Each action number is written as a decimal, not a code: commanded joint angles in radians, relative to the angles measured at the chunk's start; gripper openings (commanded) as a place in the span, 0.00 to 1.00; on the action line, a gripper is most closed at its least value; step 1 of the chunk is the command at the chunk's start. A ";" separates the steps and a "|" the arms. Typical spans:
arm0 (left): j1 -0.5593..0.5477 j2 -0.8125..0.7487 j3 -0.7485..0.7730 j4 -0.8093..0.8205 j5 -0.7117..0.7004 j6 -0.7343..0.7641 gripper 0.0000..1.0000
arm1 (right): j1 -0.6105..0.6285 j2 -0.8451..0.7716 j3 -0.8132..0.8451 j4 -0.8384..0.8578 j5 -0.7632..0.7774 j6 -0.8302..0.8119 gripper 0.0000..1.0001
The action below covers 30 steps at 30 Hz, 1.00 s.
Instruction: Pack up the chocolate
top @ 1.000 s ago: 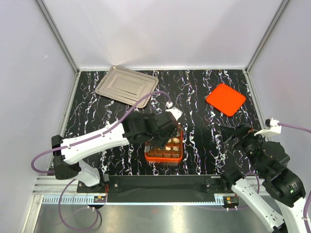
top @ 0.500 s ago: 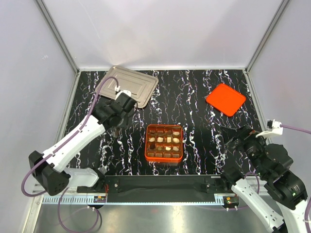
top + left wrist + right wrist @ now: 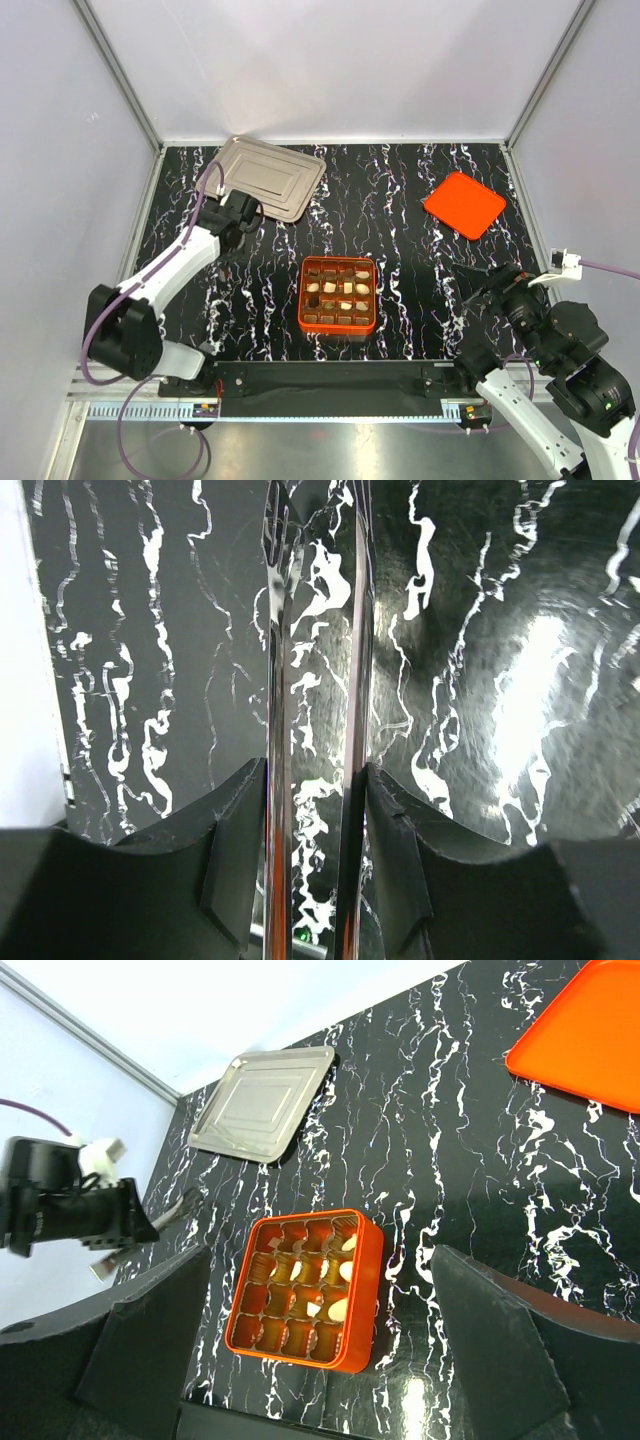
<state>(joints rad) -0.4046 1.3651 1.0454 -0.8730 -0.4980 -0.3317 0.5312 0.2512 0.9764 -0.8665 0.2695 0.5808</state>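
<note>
The chocolate shows as small cream-white pieces [image 3: 349, 288] and dark ones in the brown cells of an open orange box [image 3: 338, 327] at the table's near middle; the cream pieces [image 3: 341, 1308] are also in the right wrist view. My left gripper [image 3: 230, 240] hangs left of the box, by the silver tray's near corner. It is shut on a pair of metal tongs [image 3: 278, 680], whose two blades run between its jaws [image 3: 315, 775] with nothing seen at the tips. My right gripper [image 3: 487, 290] stands open at the near right, its jaws [image 3: 320, 1260] wide and empty.
A silver tray [image 3: 262, 177] lies at the back left with nothing on it. The orange lid [image 3: 464, 204] lies at the back right. White walls and metal posts close in the black marbled table [image 3: 400, 190] on three sides.
My left arm has swung away from over the orange box, leftward and back toward the silver tray, still holding the tongs. The right arm has barely shifted.
</note>
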 commanded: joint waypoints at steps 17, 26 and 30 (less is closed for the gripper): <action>0.058 0.219 -0.047 0.115 0.067 -0.075 0.53 | 0.004 -0.017 0.016 0.023 -0.019 -0.016 1.00; 0.075 0.261 -0.019 0.063 0.010 -0.078 0.68 | 0.004 -0.015 0.018 0.015 -0.015 -0.016 1.00; 0.075 0.236 0.013 0.025 -0.001 -0.084 0.74 | 0.004 0.000 0.022 0.006 -0.007 -0.019 1.00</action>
<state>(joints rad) -0.3363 1.6207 1.0058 -0.8242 -0.4519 -0.3969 0.5312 0.2394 0.9760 -0.8677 0.2672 0.5766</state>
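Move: The left hand already holds the tongs, squeezed nearly shut, over bare tabletop; the spot for them is about 10 cm straight below. From this hand the empty tray's middle is some 12 cm farther out and 8 cm right. The chocolate box is about 10 cm back and 23 cm right, also about 10 cm lower. From the idle right hand, the spot lies roughly 13 cm ahead, 41 cm left and 30 cm down. Still with the tongs between its fingers, the left hand lowers them about 7 cm almost straight down to the bare table, tilting some 15 degrees so that its fingers point more steeply down. It then nearly stops at the bottom while the fingers open from about half to three quarters, easing the squeeze with the pads still against the tongs. ##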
